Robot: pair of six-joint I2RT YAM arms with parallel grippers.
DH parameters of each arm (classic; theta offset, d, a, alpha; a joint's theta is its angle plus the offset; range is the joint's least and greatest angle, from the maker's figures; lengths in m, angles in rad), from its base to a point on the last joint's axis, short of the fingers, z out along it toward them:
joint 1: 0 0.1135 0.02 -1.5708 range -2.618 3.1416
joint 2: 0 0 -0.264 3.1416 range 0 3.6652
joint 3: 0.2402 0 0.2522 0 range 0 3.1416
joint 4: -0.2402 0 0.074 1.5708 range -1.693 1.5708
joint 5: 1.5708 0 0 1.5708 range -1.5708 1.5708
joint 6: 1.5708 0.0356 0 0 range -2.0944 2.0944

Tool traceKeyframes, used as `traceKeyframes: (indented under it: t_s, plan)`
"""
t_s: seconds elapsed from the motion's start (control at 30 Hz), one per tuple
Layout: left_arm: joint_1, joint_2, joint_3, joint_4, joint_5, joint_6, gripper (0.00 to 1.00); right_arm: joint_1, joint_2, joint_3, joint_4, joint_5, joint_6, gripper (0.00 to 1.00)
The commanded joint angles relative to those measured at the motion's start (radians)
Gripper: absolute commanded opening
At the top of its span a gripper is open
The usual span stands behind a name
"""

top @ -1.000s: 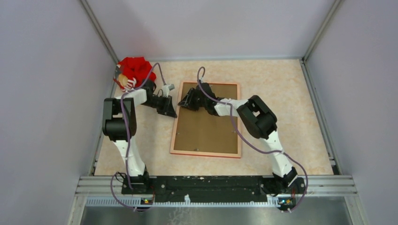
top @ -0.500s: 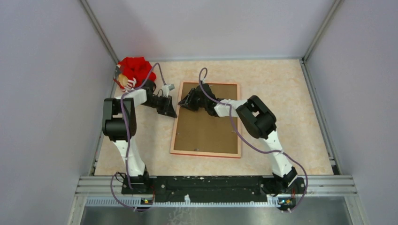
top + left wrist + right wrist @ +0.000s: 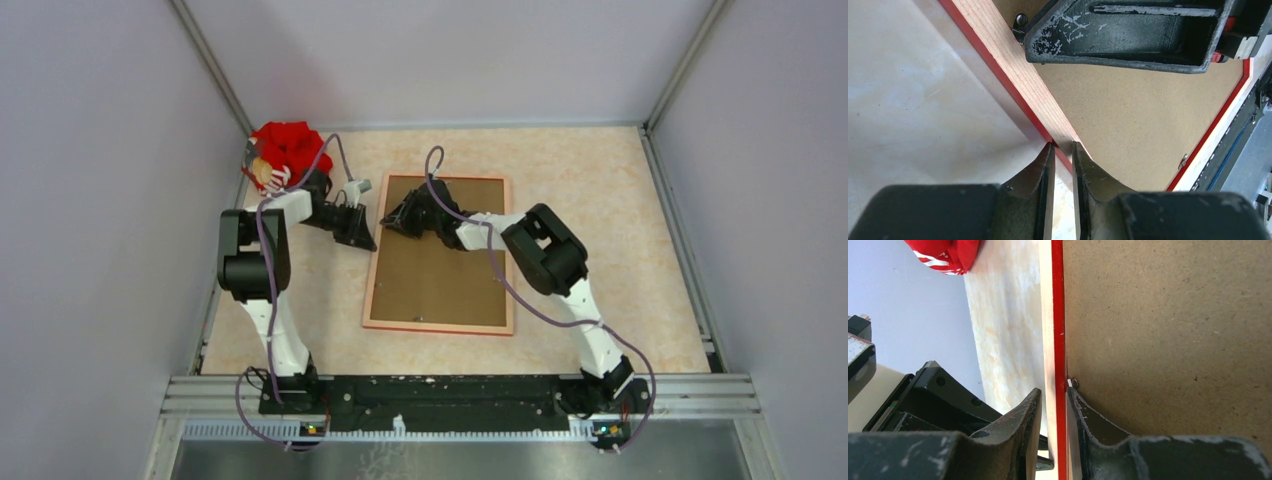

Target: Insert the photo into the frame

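The frame [image 3: 438,327] lies back up on the table, its pale wood rails around a brown hardboard backing panel [image 3: 440,280]. The photo is hidden. My left gripper [image 3: 362,238] is at the frame's left rail about midway along. In the left wrist view its fingers [image 3: 1062,146] are shut on that rail [image 3: 1013,65]. My right gripper [image 3: 390,220] sits on the same rail, between its middle and the far left corner. In the right wrist view its jaws [image 3: 1054,391] pinch the red-edged rail [image 3: 1052,315], one finger outside and one on the panel [image 3: 1168,330], beside a small metal tab [image 3: 1073,382].
A red cloth bundle [image 3: 285,145] lies in the far left corner, behind the left arm. Grey walls close in the table on three sides. The two grippers are close together at the middle part of the frame's left rail. Another metal tab [image 3: 1183,161] sits on the opposite rail.
The right gripper's jaws have narrowed onto the frame's rail and the wrist has shifted slightly. The left arm and the frame have not moved.
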Motion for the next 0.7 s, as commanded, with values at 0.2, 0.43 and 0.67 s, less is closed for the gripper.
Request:
traceKeyframes:
  t_s: [0.2, 0.43, 0.67]
  plan:
    - [-0.013, -0.024, -0.043, -0.031, 0.029, 0.044, 0.23, 0.028, -0.01, 0.002, 0.036, 0.01, 0.004, 0.28]
    - [-0.013, -0.084, -0.085, -0.071, 0.034, 0.137, 0.24, -0.12, -0.263, -0.108, -0.153, -0.066, -0.143, 0.44]
    - [-0.042, -0.117, -0.142, -0.055, -0.015, 0.211, 0.24, -0.313, -0.512, -0.159, -0.555, 0.13, -0.401, 0.66]
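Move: The right hand's fingertips are at the frame's upper-left clip, about 1 cm back and 1 cm right of them; the top-rail clip lies roughly 10 cm ahead and 13 cm to the right. The left hand is at the frame's left rail, the lower-left clip some 8 cm back and 1 cm right of it, the upper-left clip about 5 cm ahead and 3 cm right. All clips lie about 1 cm below the hands. Right hand leaves the upper-left clip, opening, some 14 cm right and up; left slides back 3 cm along the rail. ##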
